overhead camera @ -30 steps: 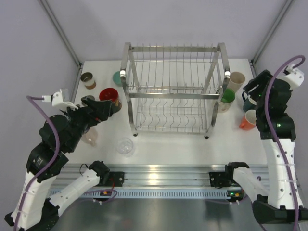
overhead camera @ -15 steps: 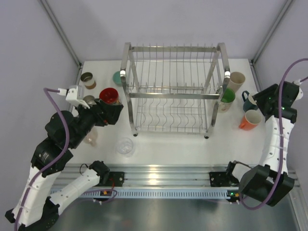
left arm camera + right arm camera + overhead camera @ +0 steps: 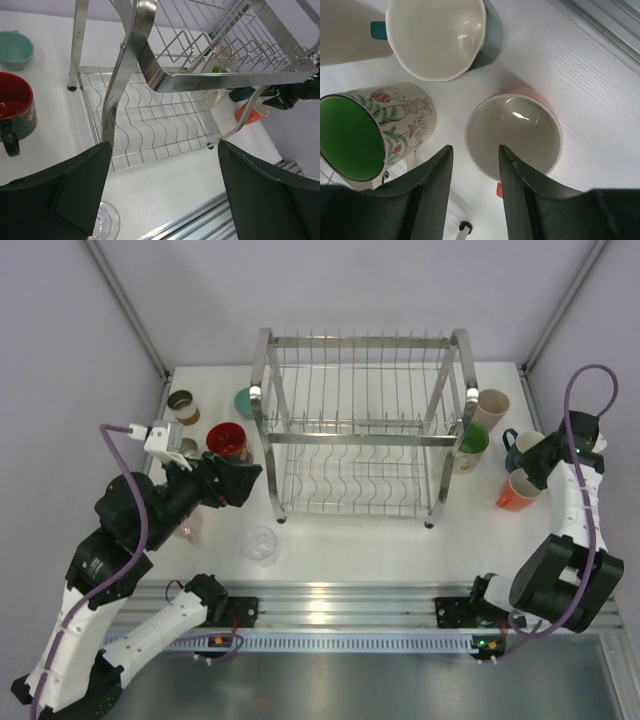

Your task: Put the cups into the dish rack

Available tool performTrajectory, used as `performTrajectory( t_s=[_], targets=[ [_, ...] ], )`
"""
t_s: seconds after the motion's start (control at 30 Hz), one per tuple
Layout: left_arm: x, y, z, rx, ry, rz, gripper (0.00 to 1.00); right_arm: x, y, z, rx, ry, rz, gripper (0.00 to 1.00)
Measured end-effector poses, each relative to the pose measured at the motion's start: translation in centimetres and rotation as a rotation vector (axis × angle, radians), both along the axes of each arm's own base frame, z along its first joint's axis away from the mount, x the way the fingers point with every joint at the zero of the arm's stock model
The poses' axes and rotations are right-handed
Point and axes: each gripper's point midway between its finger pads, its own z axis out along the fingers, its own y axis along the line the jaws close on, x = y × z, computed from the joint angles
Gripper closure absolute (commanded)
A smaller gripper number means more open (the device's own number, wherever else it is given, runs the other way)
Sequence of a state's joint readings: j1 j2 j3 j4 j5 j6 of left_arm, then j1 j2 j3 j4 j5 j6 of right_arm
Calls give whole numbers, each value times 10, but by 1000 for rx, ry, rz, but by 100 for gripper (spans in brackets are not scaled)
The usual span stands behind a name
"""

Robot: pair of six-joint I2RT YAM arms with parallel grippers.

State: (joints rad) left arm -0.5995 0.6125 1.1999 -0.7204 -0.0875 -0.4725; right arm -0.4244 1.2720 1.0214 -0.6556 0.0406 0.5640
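The chrome dish rack (image 3: 360,430) stands mid-table with nothing in it. To its right are a tall beige cup (image 3: 490,408), a floral mug with a green inside (image 3: 470,445), a teal mug (image 3: 520,448) and an orange mug (image 3: 517,490). My right gripper (image 3: 535,470) hangs over the orange mug (image 3: 520,135). Its jaws (image 3: 475,147) are open and narrow, one each side of the mug's left rim. My left gripper (image 3: 252,472) is wide open (image 3: 164,144) and holds nothing, near the rack's front left post and beside the black mug with a red inside (image 3: 228,440).
A brown paper cup (image 3: 183,405) and a teal cup (image 3: 244,402) stand at the back left. A clear cup (image 3: 261,544) and a pink cup (image 3: 188,530) sit near the front left. The aluminium rail (image 3: 330,605) runs along the near edge.
The right arm has folded down and its gripper has come over the orange mug while its jaws narrowed. The left gripper has shifted slightly toward the rack, still open.
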Motion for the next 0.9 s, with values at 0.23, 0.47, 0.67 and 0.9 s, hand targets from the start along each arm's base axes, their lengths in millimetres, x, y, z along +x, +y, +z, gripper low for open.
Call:
performTrajectory(
  t_s=[0.23, 0.47, 0.67, 0.9],
  targets=[
    [-3, 1, -8, 2, 3, -2, 7, 7, 9, -18, -4, 49, 31, 55],
    [-2, 1, -13, 13, 11, -4, 7, 5, 26, -47, -3, 134, 75, 54],
    [-7, 5, -14, 7, -4, -2, 7, 1, 22, -58, -22, 163, 61, 56],
    [-6, 2, -15, 18, -10, -16, 7, -10, 28, -80, 1, 208, 69, 57]
  ],
)
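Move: The orange cup's middle is about 3 cm back from the right hand, 1 cm to its right and roughly 10 cm below. At much the same height, the blue mug stands some 8 cm ahead and 1 cm right, and the green mug about 6 cm ahead and 11 cm left. The beige cup is farther out, about 16 cm ahead and 7 cm left. From the left hand the orange cup lies some 58 cm right, 9 cm ahead and 33 cm below. Down about 8 cm goes the right hand, drifting some 3 cm left as it sinks onto the orange cup, while the fingers tip about 10 degrees steeper. One finger enters the cup's mouth and the other passes outside its wall, straddling the rim on the forward-left side. The fingers stay about half open and don't close. ##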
